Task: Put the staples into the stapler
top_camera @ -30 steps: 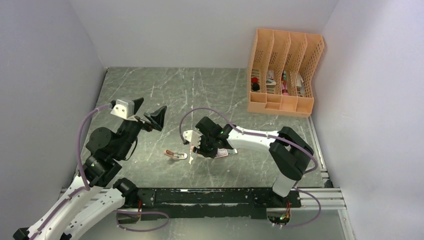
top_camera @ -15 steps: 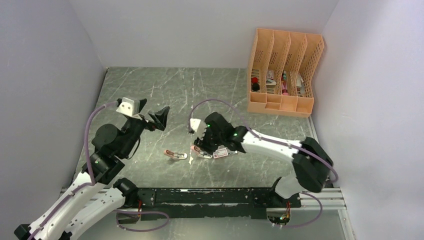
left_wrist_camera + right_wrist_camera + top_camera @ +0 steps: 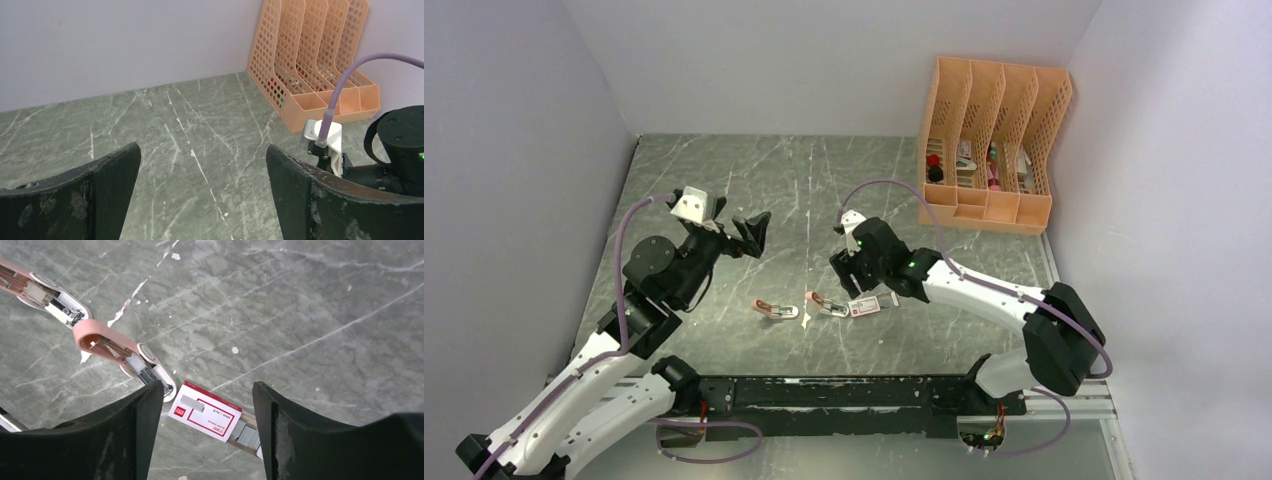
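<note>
The staples' red-and-white box [image 3: 207, 411] lies flat on the table, grey staple strips [image 3: 246, 434] poking out of its right end. Just left of it lies a salmon-pink stapler [image 3: 122, 352], flipped open with its metal channel showing. A second pink stapler [image 3: 45, 290] lies further left. My right gripper [image 3: 207, 386] hangs above the box, open, with nothing between its fingers. From above, the box [image 3: 869, 307] and both staplers [image 3: 824, 301] [image 3: 774, 309] sit in front of the right gripper [image 3: 848, 272]. My left gripper [image 3: 749, 232] is open and empty, raised at the left.
An orange file organizer [image 3: 992, 140] with small items inside stands at the back right against the wall. In the left wrist view the organizer [image 3: 320, 55] and the right arm's wrist [image 3: 395, 150] appear at the right. White specks dot the marble tabletop [image 3: 754, 175].
The right gripper has opened and pulled back off the stapler, toward the rear right, uncovering the stapler and box. The left arm has shifted slightly right.
</note>
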You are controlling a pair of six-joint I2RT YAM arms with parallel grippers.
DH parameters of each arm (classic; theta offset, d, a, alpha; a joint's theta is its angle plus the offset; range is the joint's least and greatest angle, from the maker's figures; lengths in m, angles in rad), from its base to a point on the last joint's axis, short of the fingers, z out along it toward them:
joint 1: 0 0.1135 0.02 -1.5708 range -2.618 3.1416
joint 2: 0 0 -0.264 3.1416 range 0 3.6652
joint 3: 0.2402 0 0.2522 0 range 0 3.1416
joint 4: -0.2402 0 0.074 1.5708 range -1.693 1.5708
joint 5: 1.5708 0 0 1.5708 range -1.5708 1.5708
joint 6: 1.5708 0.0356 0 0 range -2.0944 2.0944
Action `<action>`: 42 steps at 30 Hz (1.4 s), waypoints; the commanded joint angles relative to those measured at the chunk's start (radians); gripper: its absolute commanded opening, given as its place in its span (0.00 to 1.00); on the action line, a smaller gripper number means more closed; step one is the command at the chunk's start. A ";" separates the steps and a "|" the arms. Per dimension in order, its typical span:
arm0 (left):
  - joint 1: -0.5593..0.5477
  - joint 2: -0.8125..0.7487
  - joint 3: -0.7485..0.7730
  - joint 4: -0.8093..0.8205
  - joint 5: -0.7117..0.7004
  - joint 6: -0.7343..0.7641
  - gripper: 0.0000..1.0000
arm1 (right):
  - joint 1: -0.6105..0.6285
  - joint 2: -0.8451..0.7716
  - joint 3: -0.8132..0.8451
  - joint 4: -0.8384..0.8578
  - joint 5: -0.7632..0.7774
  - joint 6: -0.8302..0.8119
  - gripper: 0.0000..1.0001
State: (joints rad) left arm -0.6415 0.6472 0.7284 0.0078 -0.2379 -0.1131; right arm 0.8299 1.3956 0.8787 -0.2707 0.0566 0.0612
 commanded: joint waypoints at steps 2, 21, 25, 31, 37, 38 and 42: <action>-0.003 0.004 0.014 -0.002 -0.009 -0.006 1.00 | 0.010 0.044 0.013 -0.030 -0.026 0.080 0.77; -0.002 -0.006 -0.005 -0.017 -0.037 -0.014 1.00 | 0.051 0.046 -0.064 -0.033 0.002 -0.080 1.00; -0.002 -0.006 -0.012 -0.009 -0.037 -0.023 1.00 | 0.097 0.014 -0.112 0.023 0.020 -0.118 1.00; -0.003 0.002 -0.010 -0.006 -0.034 -0.023 1.00 | 0.134 0.040 -0.111 0.038 0.060 -0.179 1.00; -0.003 0.002 -0.010 -0.005 -0.040 -0.022 1.00 | 0.162 0.080 -0.112 0.017 0.110 -0.208 1.00; -0.002 0.002 -0.013 -0.003 -0.038 -0.023 1.00 | 0.164 0.085 -0.113 0.015 0.116 -0.210 1.00; -0.003 0.011 -0.011 0.001 -0.032 -0.023 1.00 | 0.172 0.100 -0.113 0.005 0.131 -0.212 1.00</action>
State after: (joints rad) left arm -0.6415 0.6548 0.7242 0.0025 -0.2611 -0.1291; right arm 0.9909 1.4773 0.7647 -0.2596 0.1471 -0.1295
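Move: The loose staple strip lies on the staple box about 8 cm below the right hand, some 2 cm back from it and level sideways. The box's middle is 2 cm farther right. The nearer open stapler stands about 6 cm left of the strip, level with it, and the second stapler some 16 cm left and 1 cm nearer the base. From the left hand, the strip lies about 20 cm right, 3 cm back and 32 cm below. Bring the empty right gripper down about 6 cm towards the staple strip on the box, spreading the fingers from two-thirds to fully open early on. Sink first, then draw back to make nearly 5 cm in all and dip once more, turning some 15 degrees counter-clockwise while its left side tips down about as much. Stop short of touching. ##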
